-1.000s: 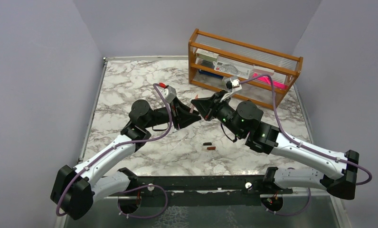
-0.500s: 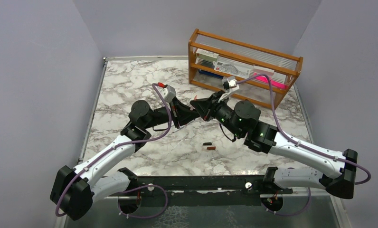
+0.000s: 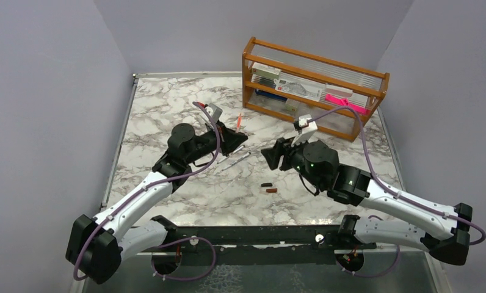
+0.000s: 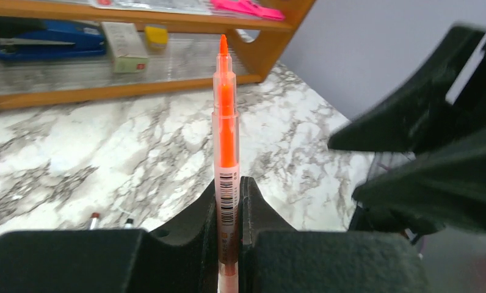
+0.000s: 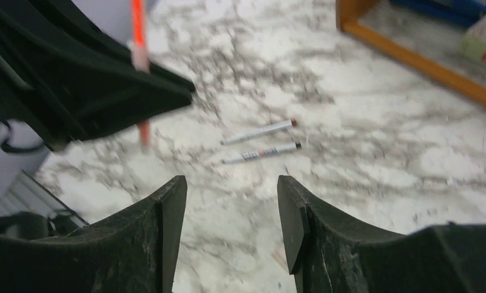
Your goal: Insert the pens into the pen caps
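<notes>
My left gripper (image 4: 228, 190) is shut on the translucent orange-red pen (image 4: 226, 116), which sticks up out of the jaws with its tip free; from above that pen (image 3: 238, 121) pokes past the left gripper (image 3: 235, 132). My right gripper (image 5: 231, 190) stands open with nothing between its fingers, a short way right of the left one (image 3: 269, 156). Two silvery-grey pens (image 5: 259, 131) (image 5: 262, 152) lie side by side on the marble, between the grippers (image 3: 235, 151) (image 3: 235, 161). A black cap (image 3: 265, 184) and a dark red cap (image 3: 271, 190) lie close together nearer the arm bases.
A wooden rack (image 3: 249, 73) stands at the back right, holding boxes, a blue stapler (image 4: 45, 36) and a bright pink strip (image 3: 344, 101). Grey walls close in the marble table (image 3: 161, 104) on three sides.
The grippers met tip to tip before. My right gripper has opened and drawn back to the right and nearer. The left keeps the orange-red pen and has swung a little left.
</notes>
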Robot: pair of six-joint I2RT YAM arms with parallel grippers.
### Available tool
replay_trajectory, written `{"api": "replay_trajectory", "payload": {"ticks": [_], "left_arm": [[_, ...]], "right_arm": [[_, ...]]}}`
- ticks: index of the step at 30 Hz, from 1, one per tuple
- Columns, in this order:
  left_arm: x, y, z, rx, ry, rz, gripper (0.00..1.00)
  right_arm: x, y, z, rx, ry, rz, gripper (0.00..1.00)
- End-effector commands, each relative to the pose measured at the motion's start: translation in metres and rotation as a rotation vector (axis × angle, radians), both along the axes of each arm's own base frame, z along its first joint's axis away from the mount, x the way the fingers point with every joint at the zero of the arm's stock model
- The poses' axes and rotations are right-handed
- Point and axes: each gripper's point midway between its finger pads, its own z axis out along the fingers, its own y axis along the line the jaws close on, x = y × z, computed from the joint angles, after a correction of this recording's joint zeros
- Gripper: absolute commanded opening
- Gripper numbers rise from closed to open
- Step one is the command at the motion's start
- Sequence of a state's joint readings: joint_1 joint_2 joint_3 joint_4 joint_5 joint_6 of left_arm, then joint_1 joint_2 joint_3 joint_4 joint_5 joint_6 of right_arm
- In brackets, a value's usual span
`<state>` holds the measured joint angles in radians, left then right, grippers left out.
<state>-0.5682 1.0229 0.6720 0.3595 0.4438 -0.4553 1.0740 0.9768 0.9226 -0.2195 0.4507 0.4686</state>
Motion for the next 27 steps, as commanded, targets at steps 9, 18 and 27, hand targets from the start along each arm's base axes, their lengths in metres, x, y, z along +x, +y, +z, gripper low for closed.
{"api": "replay_trajectory", "payload": {"ticks": [9,18,27], "left_arm": [[0.017,0.018,-0.012,0.061,0.012,0.110,0.00],[0.018,0.009,-0.023,0.078,0.039,0.061,0.00],[0.017,0.015,-0.024,0.091,0.033,0.087,0.00]], "right_arm": [[-0.062,-0.036,-0.195,-0.267,0.482,0.024,0.11],[-0.056,-0.006,-0.232,-0.399,0.509,0.118,0.26],[-0.054,0.006,-0.248,-0.418,0.538,0.136,0.02]]}}
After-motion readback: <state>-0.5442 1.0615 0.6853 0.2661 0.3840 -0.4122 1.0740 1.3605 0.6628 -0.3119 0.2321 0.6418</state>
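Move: The clear cap lies almost straight beneath the empty right hand, about 4 cm back and some 27 cm down. Beside it on the table, the black cap sits about 2 cm back and 1 cm right of that hand, the brown cap about 4 cm back and 3 cm right. From the left hand, which already holds the orange pen, the clear cap is about 8 cm back, 6 cm right and 27 cm below. The left fingers keep their pinch on the upright orange pen, easing about 3 cm down and 2 cm forward. The empty right hand plunges some 25 cm towards the caps, drawing back about 6 cm and swinging right, then partly back left, as it slows. Its fingers tip steeply down by about 40 degrees and go from over half open to nearly shut, touching nothing yet. ##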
